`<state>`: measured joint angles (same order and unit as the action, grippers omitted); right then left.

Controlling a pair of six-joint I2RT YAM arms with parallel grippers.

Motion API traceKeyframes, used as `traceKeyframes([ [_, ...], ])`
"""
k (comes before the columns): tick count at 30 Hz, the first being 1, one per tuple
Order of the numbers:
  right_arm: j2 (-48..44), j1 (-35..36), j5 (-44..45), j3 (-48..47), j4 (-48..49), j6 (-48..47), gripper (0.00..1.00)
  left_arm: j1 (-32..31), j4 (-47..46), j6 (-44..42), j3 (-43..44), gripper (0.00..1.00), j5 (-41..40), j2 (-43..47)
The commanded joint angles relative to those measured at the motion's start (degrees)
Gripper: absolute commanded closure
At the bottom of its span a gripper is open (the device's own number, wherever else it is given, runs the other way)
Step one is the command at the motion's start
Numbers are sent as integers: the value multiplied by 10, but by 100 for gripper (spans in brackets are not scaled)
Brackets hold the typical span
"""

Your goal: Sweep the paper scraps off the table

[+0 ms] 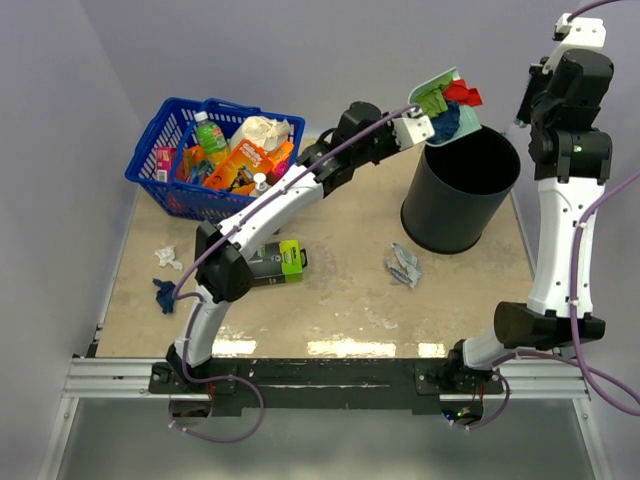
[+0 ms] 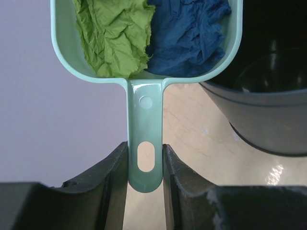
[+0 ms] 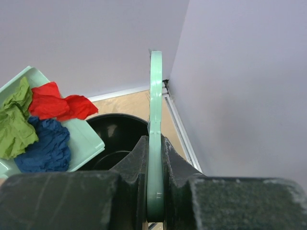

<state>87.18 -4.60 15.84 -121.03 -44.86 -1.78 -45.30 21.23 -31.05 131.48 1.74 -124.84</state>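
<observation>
My left gripper [image 2: 145, 158] is shut on the handle of a teal dustpan [image 2: 145, 110], held up beside the rim of the black bin [image 1: 462, 190]. In the pan lie paper scraps: an olive green wad [image 2: 112, 36], a dark blue wad [image 2: 187, 36] and a red wad [image 3: 55, 105] that hangs over the pan's edge [image 3: 86, 139] above the bin's mouth. On the table [image 1: 340, 300] lie a whitish scrap [image 1: 167, 257], a dark blue scrap [image 1: 163, 295] and a grey scrap [image 1: 404, 265]. My right gripper [image 3: 154, 143], raised at the far right, is shut on a thin teal brush handle [image 3: 156, 91] seen edge-on; its bristles are out of view.
A blue plastic basket [image 1: 150, 160] full of groceries stands at the back left. A green-and-black box [image 1: 280, 262] lies near the left arm's elbow. The table's right rail [image 3: 180, 129] runs along the wall just past the bin.
</observation>
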Motion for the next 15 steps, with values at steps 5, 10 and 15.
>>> traceKeyframes([
  [5, -2, -10, 32, -23, 50, -15, 100, -21, -173, -144, 2, 100, -86, -1],
  [10, 8, -12, 25, -28, 50, -9, 100, -37, -240, -321, -35, 100, -70, 2],
  [15, 18, -12, 15, -41, 47, -2, 100, -48, -315, -571, -119, 100, -112, 6],
])
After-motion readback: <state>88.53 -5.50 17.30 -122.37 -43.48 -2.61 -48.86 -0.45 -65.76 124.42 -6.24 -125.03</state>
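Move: The black bin that the left hand's dustpan is being emptied into has its middle about 11 cm to that hand's right, some 3 cm back and 18 cm below. The green, blue and red scraps lie heaped on the pan, about 7 cm ahead and 8 cm right of the same hand, 2 cm lower. On the table, the grey scrap is roughly 14 cm back, 1 cm right and 32 cm down. From the right hand, the bin's middle is about 2 cm ahead, 11 cm left and 33 cm below. The loaded dustpan, its handle still pinched in the left gripper, is rolled some 35 to 40 degrees about the fingers' line: its far-left side comes up while the side towards the bin and robot dips. The left hand meanwhile rises about 6 cm, sinks back 1 cm, and drifts slightly forward and right. The right hand holds its brush nearly still. ##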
